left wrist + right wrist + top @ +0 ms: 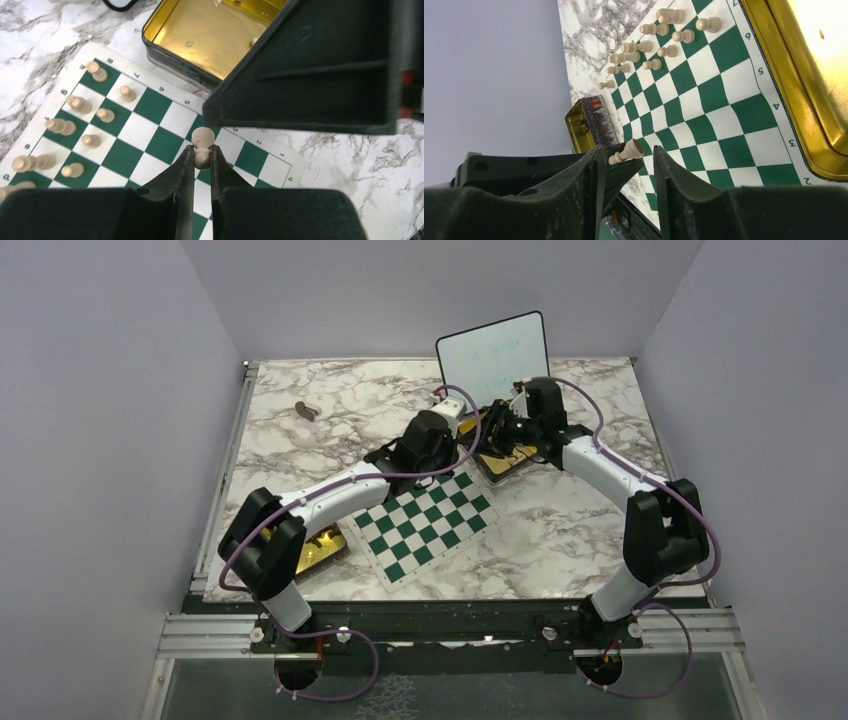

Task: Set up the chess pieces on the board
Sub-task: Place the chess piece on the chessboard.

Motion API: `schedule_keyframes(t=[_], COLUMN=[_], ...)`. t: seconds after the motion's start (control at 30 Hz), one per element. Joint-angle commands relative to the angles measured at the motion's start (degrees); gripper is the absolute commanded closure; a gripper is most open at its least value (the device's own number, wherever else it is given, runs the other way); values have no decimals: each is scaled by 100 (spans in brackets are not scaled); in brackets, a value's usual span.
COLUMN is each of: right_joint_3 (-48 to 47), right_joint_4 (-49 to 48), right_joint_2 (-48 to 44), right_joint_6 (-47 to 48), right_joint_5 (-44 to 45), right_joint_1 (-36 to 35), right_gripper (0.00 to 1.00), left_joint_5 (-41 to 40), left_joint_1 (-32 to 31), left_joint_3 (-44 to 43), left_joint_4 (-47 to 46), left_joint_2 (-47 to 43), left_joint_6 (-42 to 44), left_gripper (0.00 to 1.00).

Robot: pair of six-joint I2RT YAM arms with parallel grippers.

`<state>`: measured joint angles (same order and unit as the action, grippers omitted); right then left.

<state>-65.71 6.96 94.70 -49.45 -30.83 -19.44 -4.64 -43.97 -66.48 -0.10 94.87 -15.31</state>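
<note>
The green and white board (425, 525) lies between the two arms. Several pale chess pieces (75, 120) stand in two rows along one edge of it, and the right wrist view shows these pieces (659, 40) too. My left gripper (202, 150) is shut on a pale pawn (203, 137) above the board's corner near the tin. My right gripper (628, 150) is open around that same pawn (626, 151), its jaws apart from it. Both grippers meet above the board's far corner (490, 435). One right finger (310, 75) covers the upper right of the left wrist view.
An open gold tin (210, 35) sits just past the board's far edge. A second gold tin (320, 545) lies by the board's near left corner. A small whiteboard (493, 350) leans at the back. A small dark object (306, 410) lies at the far left.
</note>
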Motion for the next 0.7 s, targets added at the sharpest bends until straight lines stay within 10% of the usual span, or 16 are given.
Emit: schedule_keyframes(t=[0.0,0.67], right_joint_3=[73,852], right_joint_4=[143,372], right_joint_2=[-381,-1798], right_joint_6=[147,714], right_joint_5=[205,279], right_joint_1=[-17,-3], right_gripper=[54,0], left_joint_5=[-221,639], left_joint_1=[13,2134], left_joint_3=[-120,548], left_joint_4=[892,3787], left_joint_2=[-480,-1815], left_joint_6=[-253,-319], left_gripper=[100,100])
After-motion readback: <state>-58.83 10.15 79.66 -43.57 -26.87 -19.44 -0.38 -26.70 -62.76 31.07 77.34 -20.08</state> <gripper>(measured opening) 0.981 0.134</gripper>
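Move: The left hand holds a white pawn, probably meant for the open square beside the last standing pawn: about 15 cm left, 4 cm ahead and 12 cm below. That last pawn stands some 12 cm left and 6 cm ahead, the tall back-row piece behind the square 17 cm left and 7 cm ahead. The gold tray is 11 cm right, 12 cm ahead. From the right hand the square lies roughly 18 cm left, 4 cm ahead. Left hand keeps the pawn, sweeping some 16 cm left towards the open square; right opens wide, rising and backing. ##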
